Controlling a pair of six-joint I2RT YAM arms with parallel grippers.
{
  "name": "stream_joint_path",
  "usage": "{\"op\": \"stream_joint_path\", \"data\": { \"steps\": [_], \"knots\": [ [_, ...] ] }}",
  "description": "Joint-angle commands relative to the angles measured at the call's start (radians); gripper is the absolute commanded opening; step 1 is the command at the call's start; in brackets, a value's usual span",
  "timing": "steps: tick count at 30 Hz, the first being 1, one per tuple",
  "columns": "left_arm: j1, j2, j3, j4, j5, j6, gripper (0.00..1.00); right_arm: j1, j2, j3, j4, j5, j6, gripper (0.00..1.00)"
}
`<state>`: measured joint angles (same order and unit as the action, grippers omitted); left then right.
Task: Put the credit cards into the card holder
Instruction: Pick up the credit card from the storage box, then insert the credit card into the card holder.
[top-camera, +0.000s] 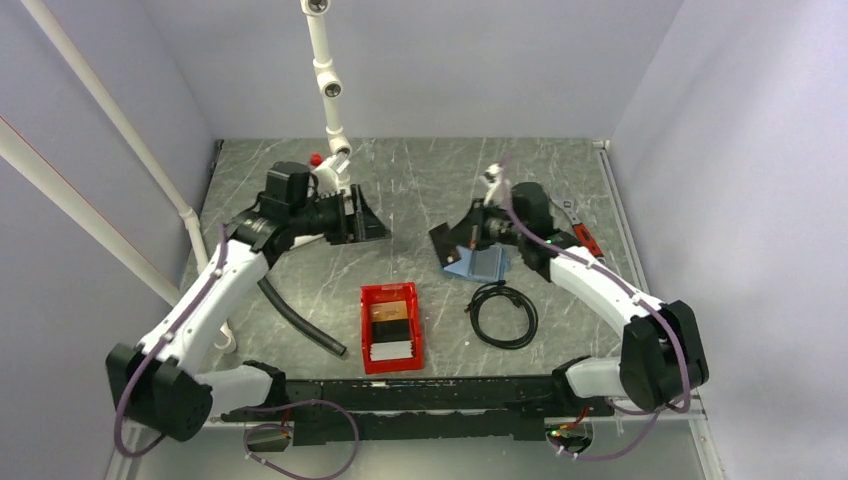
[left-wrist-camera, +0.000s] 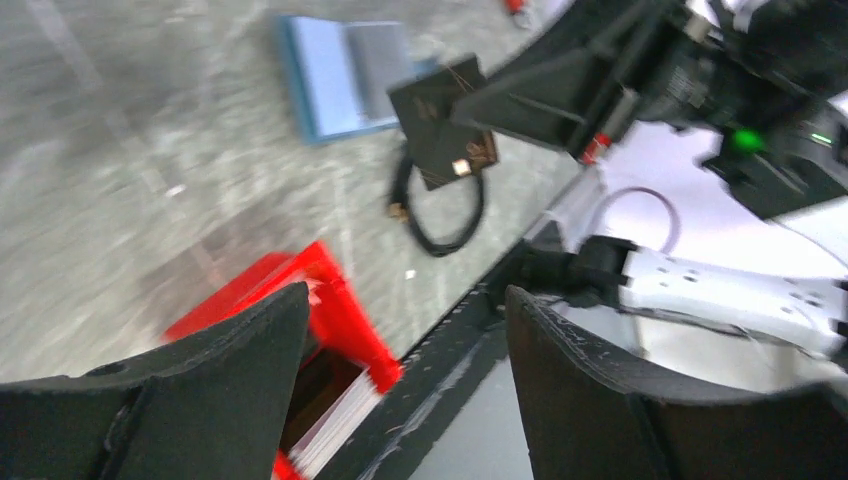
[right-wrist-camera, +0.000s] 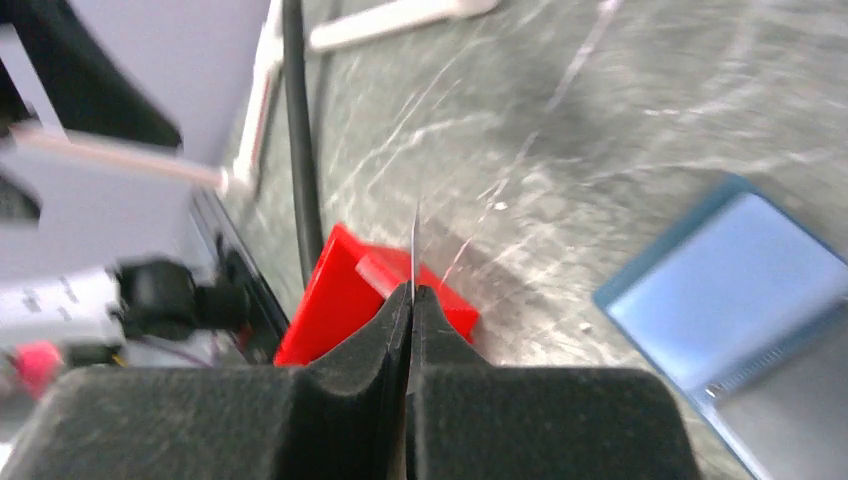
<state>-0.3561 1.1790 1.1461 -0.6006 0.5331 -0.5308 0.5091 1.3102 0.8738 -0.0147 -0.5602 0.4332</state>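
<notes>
My right gripper (top-camera: 472, 233) is shut on a dark credit card (left-wrist-camera: 445, 135) with a gold chip. It holds the card above the table, just left of the open blue card holder (top-camera: 478, 265). In the right wrist view the card (right-wrist-camera: 414, 245) shows edge-on, sticking out from the closed fingers (right-wrist-camera: 440, 330), with the card holder (right-wrist-camera: 730, 300) lying to the right. More credit cards lie in the red bin (top-camera: 367, 330): a whitish stack (top-camera: 392, 350) and an orange-gold one (top-camera: 390, 312). My left gripper (top-camera: 365, 215) hangs open and empty, and in its wrist view the whitish stack (left-wrist-camera: 335, 425) shows below it.
A coiled black cable (top-camera: 503, 315) lies right of the bin. A black hose (top-camera: 300, 320) runs along its left. A white pipe stand (top-camera: 325, 80) rises at the back, and a red-handled tool (top-camera: 585, 240) lies at the far right.
</notes>
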Motion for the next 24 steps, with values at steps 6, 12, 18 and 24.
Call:
{"op": "stream_joint_path", "data": {
  "steps": [6, 12, 18, 24],
  "knots": [
    [-0.163, 0.385, -0.022, 0.681, 0.306, -0.296, 0.75, -0.375, 0.056, -0.278, 0.777, -0.44, 0.665, 0.0],
    [-0.199, 0.621, -0.015, 1.097, 0.395, -0.526, 0.69, -0.454, 0.168, -0.351, 1.166, -0.479, 0.901, 0.0],
    [-0.229, 0.746, 0.031, 1.283, 0.404, -0.639, 0.55, -0.467, 0.281, -0.359, 1.372, -0.5, 1.027, 0.0],
    [-0.249, 0.816, 0.048, 1.432, 0.401, -0.736, 0.55, -0.481, 0.297, -0.373, 1.323, -0.501, 0.961, 0.0]
  ]
}}
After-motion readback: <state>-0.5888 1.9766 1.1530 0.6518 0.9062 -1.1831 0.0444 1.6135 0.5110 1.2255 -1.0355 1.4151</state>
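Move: The black credit card, already in the right fingers, sits about 17 cm to the left hand's right, level with it fore and aft and some 8 cm lower. Also from the left hand, the card holder is about 24 cm right, level with it, 24 below; the red storage box is 6 right, 16 back, 22 below. From the right hand, the left gripper is roughly 21 cm left, 1 back and 6 above; the card is 4 left, 2 below. The credit card stays pinched in the shut right fingers as that hand carries it about 9 cm right and 4 forward, rolling its left side up some 40 degrees, and stops. The left hand chases it, some 19 cm right with 5 forward, sinking about 9 then lifting slightly, rolling the opposite way; its fingers narrow but stay open at the card's free edge, no grip yet. ##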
